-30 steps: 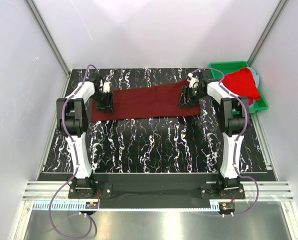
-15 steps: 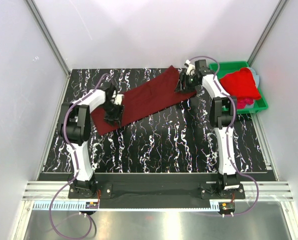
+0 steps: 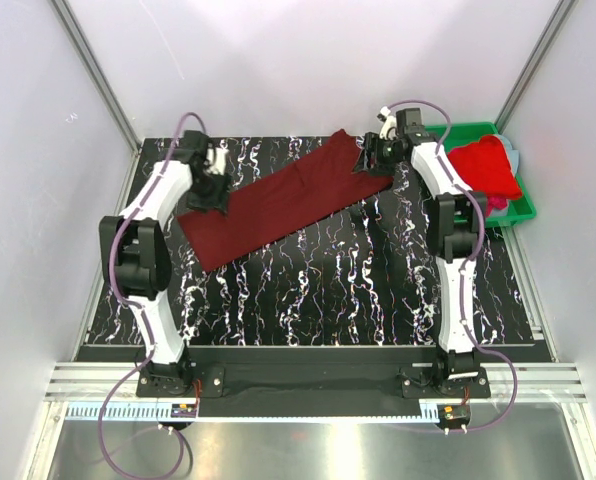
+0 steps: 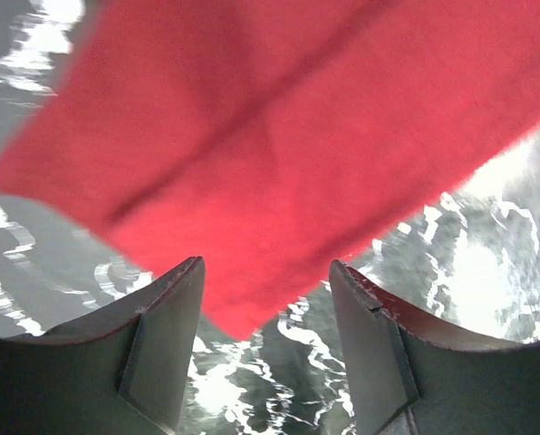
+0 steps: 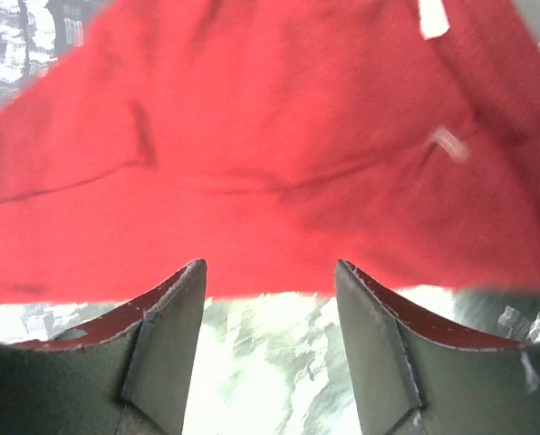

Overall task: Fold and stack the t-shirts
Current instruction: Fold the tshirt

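Observation:
A dark maroon t-shirt, folded into a long strip, lies slanted on the black marbled table, from near left to far right. My left gripper hovers open over its left part; in the left wrist view a corner of the cloth lies below and ahead of the open left gripper, ungripped. My right gripper is open at the far right end; in its wrist view the shirt edge lies just beyond the right gripper. A bright red t-shirt lies heaped on the bin, with pink cloth under it.
A green plastic bin stands at the back right corner, close to the right arm. White walls and metal posts close in the table on three sides. Bare table lies in front of the shirt.
The maroon strip went from lying level to slanted. Both grippers have let go of it and opened wider. The left gripper moved up; the right moved back, still near the far right end.

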Controlling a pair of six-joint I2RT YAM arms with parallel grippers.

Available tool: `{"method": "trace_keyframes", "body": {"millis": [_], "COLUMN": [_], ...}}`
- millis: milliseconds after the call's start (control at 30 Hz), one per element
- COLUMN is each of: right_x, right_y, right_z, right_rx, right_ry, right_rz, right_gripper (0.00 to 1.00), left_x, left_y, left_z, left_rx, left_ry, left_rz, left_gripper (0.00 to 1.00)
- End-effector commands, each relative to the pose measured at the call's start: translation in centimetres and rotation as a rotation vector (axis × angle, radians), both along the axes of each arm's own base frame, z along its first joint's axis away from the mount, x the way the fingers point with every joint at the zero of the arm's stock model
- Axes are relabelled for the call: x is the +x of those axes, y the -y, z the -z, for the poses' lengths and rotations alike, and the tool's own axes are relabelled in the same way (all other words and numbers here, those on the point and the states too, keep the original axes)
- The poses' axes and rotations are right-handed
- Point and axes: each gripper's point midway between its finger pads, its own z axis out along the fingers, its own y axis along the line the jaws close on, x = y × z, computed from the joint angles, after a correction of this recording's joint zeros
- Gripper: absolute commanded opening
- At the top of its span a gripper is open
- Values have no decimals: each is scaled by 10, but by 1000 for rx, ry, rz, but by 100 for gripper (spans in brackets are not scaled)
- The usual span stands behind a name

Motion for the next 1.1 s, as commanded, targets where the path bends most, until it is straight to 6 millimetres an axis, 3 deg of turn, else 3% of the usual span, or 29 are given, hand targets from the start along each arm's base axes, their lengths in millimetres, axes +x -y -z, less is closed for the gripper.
{"method": "trace_keyframes", "body": {"millis": [0, 133, 467, 967, 1067], "right_x": [-15, -30, -24, -13, -9], "right_y": [-5, -12, 8, 19, 20], "right_z": [-76, -61, -3, 30, 38], "right_rx": [121, 220, 217, 165, 160], "right_ry": [35, -80, -206, -218, -222], "right_rz": [71, 106, 210, 228, 236], "right_gripper": [66, 66, 66, 67, 66], "left_x": [23, 39, 58, 65, 68], "left_y": [-33, -55, -113, -128, -128], "left_z": [-4, 11, 34, 69, 80], "left_rx": [12, 28, 57, 68, 70], "left_ry": [29, 16, -3, -57, -73], "left_rz": [-68, -102, -197, -210, -204], "left_gripper": [63, 63, 62, 62, 57]}}
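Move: The t-shirt's far left corner lies about 13 cm to the left hand's left, 5 cm ahead and 9 cm below; its near left corner is some 15 cm back, 3 cm left, equally low. For the right hand, the near right corner is roughly 3 cm back, 5 cm right and 7 cm below; the far right corner is about 15 cm ahead and 11 cm left, also 7 cm below. Leftward and down, the left hand sweeps about 12 cm out and 5 cm forward, sinking some 8 cm until its open fingers straddle the shirt's far left corner, turning slightly counter-clockwise. The right hand rises nearly 5 cm, easing back, then drops about 8 cm towards the near right corner, fingers wide, its wrist rolling some 20 degrees clockwise. ##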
